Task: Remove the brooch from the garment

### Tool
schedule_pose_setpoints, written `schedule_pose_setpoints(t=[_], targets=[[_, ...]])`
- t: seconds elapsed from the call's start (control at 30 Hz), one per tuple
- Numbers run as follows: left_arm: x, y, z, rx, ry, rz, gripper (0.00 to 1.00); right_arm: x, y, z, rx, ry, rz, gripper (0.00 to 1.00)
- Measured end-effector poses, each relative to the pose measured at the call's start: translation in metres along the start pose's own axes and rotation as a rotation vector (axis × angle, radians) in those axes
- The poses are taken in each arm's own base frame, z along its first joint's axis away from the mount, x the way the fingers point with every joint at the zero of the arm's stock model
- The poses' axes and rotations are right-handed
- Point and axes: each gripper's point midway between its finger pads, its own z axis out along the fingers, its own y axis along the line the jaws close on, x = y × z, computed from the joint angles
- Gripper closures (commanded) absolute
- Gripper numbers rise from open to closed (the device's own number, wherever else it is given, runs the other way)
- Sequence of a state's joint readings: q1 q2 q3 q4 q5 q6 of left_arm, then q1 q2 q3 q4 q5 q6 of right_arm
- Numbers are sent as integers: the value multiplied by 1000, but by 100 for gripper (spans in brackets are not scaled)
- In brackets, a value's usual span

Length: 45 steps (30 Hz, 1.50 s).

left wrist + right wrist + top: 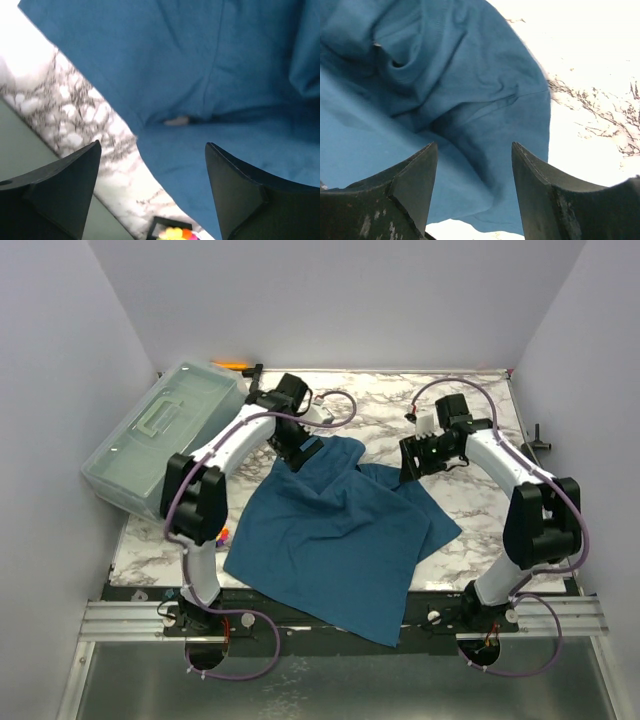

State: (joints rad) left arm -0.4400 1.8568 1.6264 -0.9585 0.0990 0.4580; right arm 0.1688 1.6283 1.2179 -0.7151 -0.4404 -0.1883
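The garment, a dark teal T-shirt, lies crumpled over the middle of the marble table; its hem hangs over the near edge. My left gripper hovers open over the shirt's back left corner, with nothing between its fingers. The brooch, a small multicoloured piece, lies on the marble beside the shirt's edge, cut by the bottom of the left wrist view. From above, the brooch shows by the left arm's elbow. My right gripper stands open over a fold at the shirt's back right.
A translucent grey-green case sits at the back left, with an orange-handled tool behind it. White walls close in the left, back and right. Bare marble shows at the back right.
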Motion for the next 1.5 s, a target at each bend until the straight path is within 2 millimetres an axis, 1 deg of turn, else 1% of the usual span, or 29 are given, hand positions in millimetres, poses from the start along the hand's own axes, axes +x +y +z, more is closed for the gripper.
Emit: schedule_pose_setpoints(t=[0.03, 0.07, 0.13, 0.3, 0.37, 0.5, 0.53, 0.57, 0.63, 0.73, 0.83, 0.9, 0.97, 1.03, 1.17, 1.27, 1.37, 1.5], targets=[[-5, 3, 9, 5, 6, 5, 19, 3, -5, 6, 9, 20, 2, 37], [-12, 9, 23, 11, 17, 12, 20, 5, -9, 11, 18, 38, 3, 37], [-25, 18, 46, 13, 21, 20, 21, 9, -16, 18, 34, 65, 3, 37], [-53, 39, 87, 11, 4, 14, 22, 14, -28, 33, 58, 101, 11, 37], [-62, 43, 96, 18, -13, 13, 22, 14, -33, 40, 62, 111, 16, 38], [-70, 48, 110, 29, -28, 12, 23, 14, -42, 54, 71, 124, 20, 39], [-72, 49, 113, 27, -30, 12, 25, 15, -43, 56, 74, 130, 21, 40], [-71, 49, 120, 29, -23, 10, 27, 16, -45, 58, 78, 135, 22, 43], [-66, 50, 130, 30, -2, 1, 34, 18, -49, 62, 90, 143, 20, 51], [-65, 53, 131, 13, 5, 0, 47, 20, -57, 65, 115, 154, 8, 64], [-61, 58, 130, -9, 22, -12, 60, 19, -65, 65, 151, 159, -16, 86], [-58, 60, 130, -19, 32, -16, 67, 20, -72, 64, 182, 166, -37, 99], [-54, 67, 129, -38, 47, -27, 70, 21, -78, 62, 207, 173, -53, 99], [-49, 76, 128, -57, 60, -40, 71, 23, -90, 57, 235, 176, -51, 100], [-33, 102, 124, -107, 89, -81, 71, 28, -126, 40, 304, 167, -13, 100], [-26, 118, 122, -146, 104, -103, 71, 33, -154, 26, 362, 169, 12, 100], [-28, 128, 123, -172, 106, -123, 73, 31, -176, 19, 410, 168, 24, 99], [-38, 138, 128, -201, 86, -137, 77, 16, -198, 18, 455, 153, 18, 99]])
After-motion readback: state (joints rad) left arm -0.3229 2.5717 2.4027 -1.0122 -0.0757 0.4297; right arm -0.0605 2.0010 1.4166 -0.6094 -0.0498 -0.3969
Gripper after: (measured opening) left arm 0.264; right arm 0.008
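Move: The garment's rumpled upper part is my left hand's goal, about 12 cm ahead, 4 cm right and 10 cm below. Behind that hand lies the freed brooch, roughly 18 cm back and 18 cm left, 11 cm lower. My right hand wants the right sleeve's upper edge, about 4 cm ahead, 4 cm right and 9 cm down; the garment's folded middle lies some 16 cm left of that hand, 2 cm back and 9 cm lower. I reach my left hand about 12 cm forward and 9 cm down onto the upper cloth, narrow its fingers on the fabric and drag it left and forward. My right hand sinks 8 cm with a little forward, pinches the sleeve edge shut between its fingertips, then pulls it some 12 cm right and slightly forward, its fingers swinging about 25 degrees towards straight down. ##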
